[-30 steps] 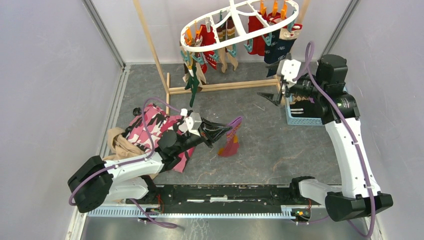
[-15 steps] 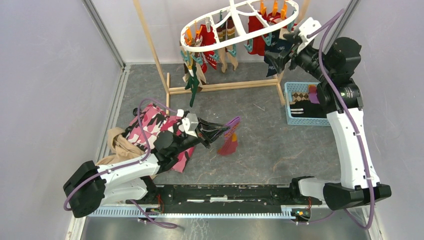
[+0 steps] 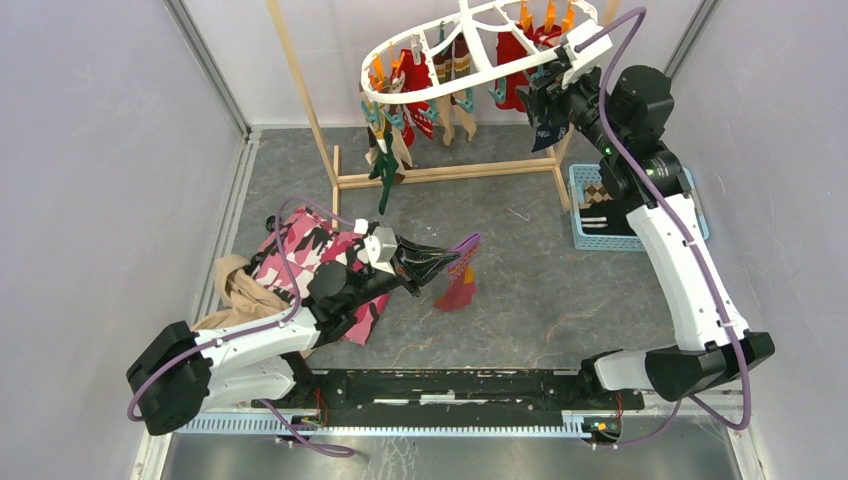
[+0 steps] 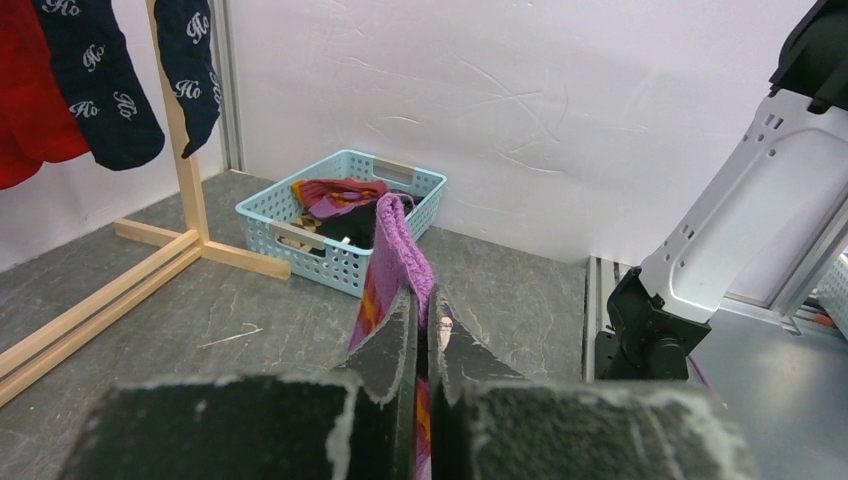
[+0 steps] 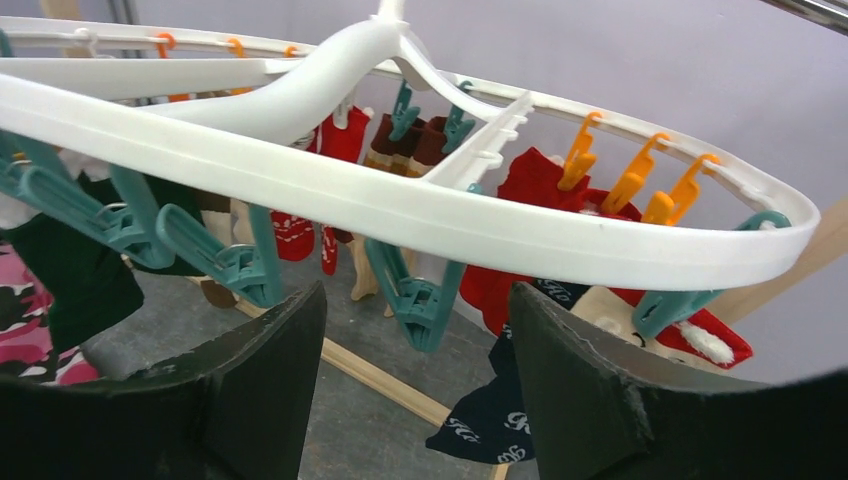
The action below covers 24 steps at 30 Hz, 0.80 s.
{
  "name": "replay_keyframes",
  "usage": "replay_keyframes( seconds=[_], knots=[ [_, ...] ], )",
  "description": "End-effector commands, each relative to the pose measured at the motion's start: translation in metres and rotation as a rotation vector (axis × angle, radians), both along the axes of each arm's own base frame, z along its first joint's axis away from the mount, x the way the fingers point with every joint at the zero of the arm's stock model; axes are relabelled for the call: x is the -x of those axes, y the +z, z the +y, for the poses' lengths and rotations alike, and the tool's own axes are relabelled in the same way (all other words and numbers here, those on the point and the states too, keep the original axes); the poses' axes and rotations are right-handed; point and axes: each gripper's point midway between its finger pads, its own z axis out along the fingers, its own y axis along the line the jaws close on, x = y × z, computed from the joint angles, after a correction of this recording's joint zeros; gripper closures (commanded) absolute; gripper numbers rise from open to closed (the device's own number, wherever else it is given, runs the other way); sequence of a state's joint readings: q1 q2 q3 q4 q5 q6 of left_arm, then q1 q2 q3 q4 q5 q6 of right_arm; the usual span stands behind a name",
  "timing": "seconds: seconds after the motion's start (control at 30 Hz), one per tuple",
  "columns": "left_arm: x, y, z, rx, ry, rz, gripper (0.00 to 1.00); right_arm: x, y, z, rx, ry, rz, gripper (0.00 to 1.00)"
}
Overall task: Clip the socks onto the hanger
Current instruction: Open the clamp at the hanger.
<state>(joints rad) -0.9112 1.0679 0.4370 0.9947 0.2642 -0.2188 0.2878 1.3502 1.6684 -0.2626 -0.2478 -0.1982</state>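
Note:
My left gripper [image 3: 455, 262] is shut on a purple-maroon sock with yellow stripes [image 3: 460, 287], held just above the middle of the floor. In the left wrist view the sock [image 4: 395, 250] folds over the closed jaws of that gripper [image 4: 422, 310]. The white oval hanger [image 3: 430, 95] hangs at the back, with red [image 3: 415, 75], navy [image 3: 548, 125] and dark green [image 3: 385, 175] socks clipped on. My right gripper [image 3: 540, 85] is raised to the hanger's right end. It stands open [image 5: 415, 292] under the rim [image 5: 400, 215], with an empty teal clip [image 5: 420, 305] dangling beyond its fingers.
A light wooden rack [image 3: 450, 172] carries the hanger. A blue basket [image 3: 580, 225] with more socks sits at the right, also shown as the basket [image 4: 330, 265] in the left wrist view. A pink camouflage cloth [image 3: 300, 255] and a tan cloth [image 3: 235, 285] lie left, under the left arm.
The right gripper rose from beside the basket up to the hanger's right end, and its jaws narrowed somewhat. The left arm shifted only slightly, still holding the sock.

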Motion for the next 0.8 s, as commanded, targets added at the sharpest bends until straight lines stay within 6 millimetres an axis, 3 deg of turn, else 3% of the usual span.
replay_keyframes(
  seconds=[0.0,0.27,0.77],
  knots=[
    [-0.003,0.018,0.001,0.033,0.019,-0.054,0.98,-0.002,0.031,-0.008,-0.050,-0.079,-0.074,0.29],
    [-0.003,0.017,-0.001,0.035,0.009,-0.043,0.98,-0.006,0.031,0.004,-0.079,-0.059,-0.067,0.36],
    [-0.002,0.017,-0.006,0.043,-0.016,-0.025,0.98,-0.010,0.040,0.003,-0.144,-0.091,-0.074,0.47]
  ],
)
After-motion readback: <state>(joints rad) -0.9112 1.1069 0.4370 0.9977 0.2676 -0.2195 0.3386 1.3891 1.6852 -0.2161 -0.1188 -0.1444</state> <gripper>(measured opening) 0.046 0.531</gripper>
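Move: The free teal clamp hangs about 3 cm ahead of the right hand and 2 cm to its left, at fingertip height. The next teal clamp sits level in height, about 1 cm ahead and 8 cm left of that hand; the one on its other side is about 7 cm ahead and 6 cm right. The navy sock hangs 8 cm ahead, 1 cm right and some 9 cm lower. From the left hand, the free clamp is roughly 27 cm ahead, 14 cm right and 18 cm higher. The free teal clamp is brought in between the right fingertips: the hand eases forward about 1.5 cm, drifting slightly left, and the tips reach in under the white rim. Meanwhile the fingers narrow from roughly three quarters to half open around the clamp's two levers, without plainly squeezing them yet. The left hand sinks about 1 cm, still pinching the purple sock. ##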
